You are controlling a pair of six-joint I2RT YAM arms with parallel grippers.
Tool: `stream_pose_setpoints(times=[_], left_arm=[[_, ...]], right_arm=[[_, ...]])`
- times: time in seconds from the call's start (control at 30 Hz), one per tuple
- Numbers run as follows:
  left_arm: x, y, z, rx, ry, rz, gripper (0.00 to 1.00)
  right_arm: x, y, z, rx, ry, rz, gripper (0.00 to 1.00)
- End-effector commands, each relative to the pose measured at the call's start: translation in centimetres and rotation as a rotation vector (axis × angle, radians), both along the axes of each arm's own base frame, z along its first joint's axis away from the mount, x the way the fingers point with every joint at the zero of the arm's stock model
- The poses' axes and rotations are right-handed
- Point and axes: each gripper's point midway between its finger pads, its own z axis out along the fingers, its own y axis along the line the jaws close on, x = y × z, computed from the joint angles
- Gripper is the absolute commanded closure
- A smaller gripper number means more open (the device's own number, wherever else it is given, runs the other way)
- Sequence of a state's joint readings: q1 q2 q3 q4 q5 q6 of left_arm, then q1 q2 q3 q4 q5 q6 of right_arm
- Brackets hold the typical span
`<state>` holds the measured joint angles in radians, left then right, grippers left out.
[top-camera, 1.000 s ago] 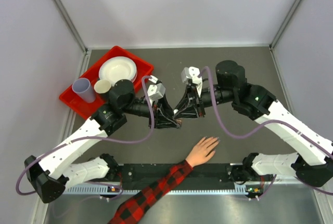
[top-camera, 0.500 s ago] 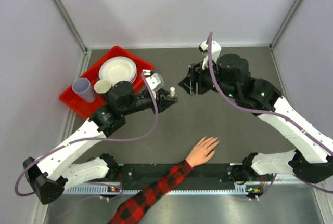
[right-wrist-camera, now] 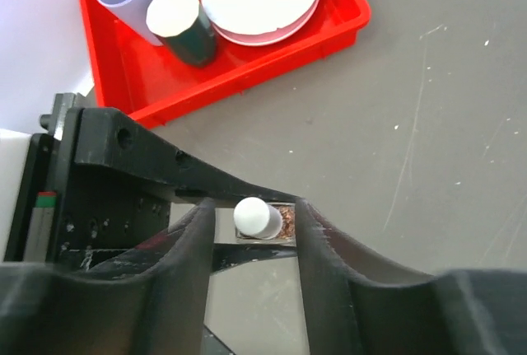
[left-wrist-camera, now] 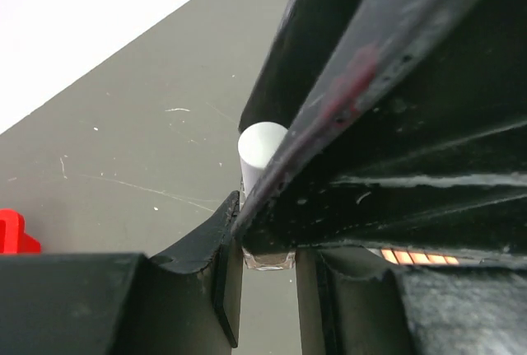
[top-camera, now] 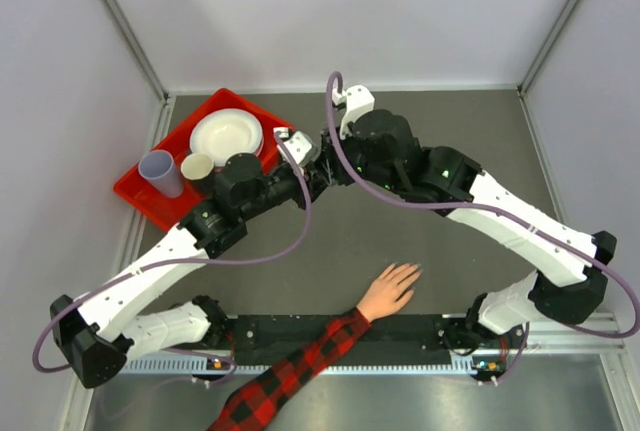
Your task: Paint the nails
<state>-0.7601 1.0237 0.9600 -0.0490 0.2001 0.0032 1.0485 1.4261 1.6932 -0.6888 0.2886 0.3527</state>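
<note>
A peach-coloured hand (top-camera: 390, 289) in a red-and-black plaid sleeve (top-camera: 300, 363) lies palm down near the table's front edge. Its nails (top-camera: 411, 272) are tiny and pale at the fingertips. Far behind it, my left gripper (top-camera: 316, 168) (left-wrist-camera: 268, 266) is shut on a small glass polish bottle (left-wrist-camera: 268, 258) with a white cap (left-wrist-camera: 262, 145) (right-wrist-camera: 257, 217). My right gripper (top-camera: 326, 154) (right-wrist-camera: 255, 208) is open and reaches down over the bottle. Its fingers (right-wrist-camera: 317, 240) stand either side of the cap with a gap on both sides. The bottle is hidden in the top view.
A red tray (top-camera: 138, 197) (right-wrist-camera: 247, 85) at the back left holds white plates (top-camera: 226, 135), a lilac cup (top-camera: 160, 171) and a dark cup with a pale inside (top-camera: 198, 167). Both arms cross above the middle of the grey table.
My right arm has swung left from the back right and now sits over the left gripper, jaws astride the cap. The left gripper with the bottle shifted slightly toward the back.
</note>
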Motion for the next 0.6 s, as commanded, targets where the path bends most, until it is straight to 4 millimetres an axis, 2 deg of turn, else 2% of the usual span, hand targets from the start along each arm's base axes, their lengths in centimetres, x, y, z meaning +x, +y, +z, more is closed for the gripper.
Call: stream_pose_setpoints(times=[0.0, 0.03, 0.07, 0.13, 0.2, 0.23, 0.27, 0.3, 0.33, 0.37, 0.4, 0.43, 0.47, 0.5, 0.57], left_arm=[[-0.3, 0.4, 2.9, -0.097, -0.060, 0.018, 1.00], [-0.6, 0.7, 3.1, -0.107, -0.063, 0.018, 1.00], [-0.7, 0.8, 3.3, -0.113, -0.068, 0.017, 1.00], [-1.4, 0.8, 3.7, -0.121, -0.070, -0.008, 1.00], [-2.2, 0.6, 4.1, -0.115, -0.069, -0.057, 1.00], [-3.9, -0.2, 3.8, -0.102, -0.051, -0.164, 1.00], [-5.2, -0.6, 4.2, -0.104, -0.052, -0.246, 1.00], [-6.4, -0.8, 4.3, -0.110, -0.046, -0.315, 1.00], [-9.9, -1.4, 4.5, -0.120, -0.040, -0.518, 1.00], [-11.7, -1.5, 4.6, -0.126, -0.031, -0.633, 1.00], [-13.4, -1.4, 5.2, -0.137, -0.002, -0.737, 1.00], [-14.8, -1.6, 4.8, -0.131, 0.060, -0.860, 1.00], [-17.2, -0.9, 4.7, -0.124, 0.113, -1.034, 1.00], [-17.6, -1.0, 4.9, -0.120, 0.167, -1.111, 1.00], [-17.6, -1.1, 4.5, -0.106, 0.221, -1.122, 1.00]], right_arm=[[0.0, 0.0, 1.4, 0.038, -0.019, -0.028, 0.68], [0.0, 0.1, 1.2, 0.037, -0.015, -0.024, 0.71], [-0.1, 0.0, 1.2, 0.035, -0.014, -0.019, 0.83], [-0.5, 0.0, 1.2, 0.025, -0.018, 0.006, 1.00], [-1.3, -0.2, 1.5, -0.001, -0.049, 0.080, 1.00], [-1.8, -0.1, 1.3, -0.020, -0.065, 0.126, 1.00], [-2.8, 0.3, 1.1, -0.056, -0.109, 0.243, 1.00], [-3.9, 0.3, 1.8, -0.046, -0.143, 0.321, 1.00], [-5.2, 0.7, 0.9, -0.062, -0.150, 0.433, 1.00], [-9.1, 1.6, 1.0, -0.043, -0.200, 0.721, 1.00], [-11.2, 1.4, 2.2, 0.014, -0.262, 0.842, 1.00], [-12.6, 1.3, 0.4, 0.024, -0.246, 0.939, 1.00], [-14.2, 1.1, 0.4, 0.077, -0.250, 1.065, 1.00], [-14.6, 0.9, 0.3, 0.099, -0.233, 1.112, 1.00], [-15.4, 0.7, 0.0, 0.129, -0.147, 1.222, 1.00]])
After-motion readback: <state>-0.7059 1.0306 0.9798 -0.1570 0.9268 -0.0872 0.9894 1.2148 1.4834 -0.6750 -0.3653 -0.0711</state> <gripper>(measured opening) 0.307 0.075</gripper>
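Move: The white bottle cap stands about 4 cm above the left hand point, on the nail polish bottle that the left fingers hold. The right fingers are open around it, practically at the right hand point, with the bottle some 3 cm below. From the left hand, the hand on the table lies roughly 15 cm back, 18 cm right and 28 cm down, and the red tray's middle is about 21 cm ahead, 31 cm left and 28 cm down. The white cap is pinched as the right fingers, standing in place around it, close on its sides; then it is twisted counter-clockwise against the bottle. For this both hands swing back towards the base together, about 10 cm and quickening, the right turning some 40 degrees counter-clockwise and the left, keeping its grip on the bottle, about as far clockwise. ##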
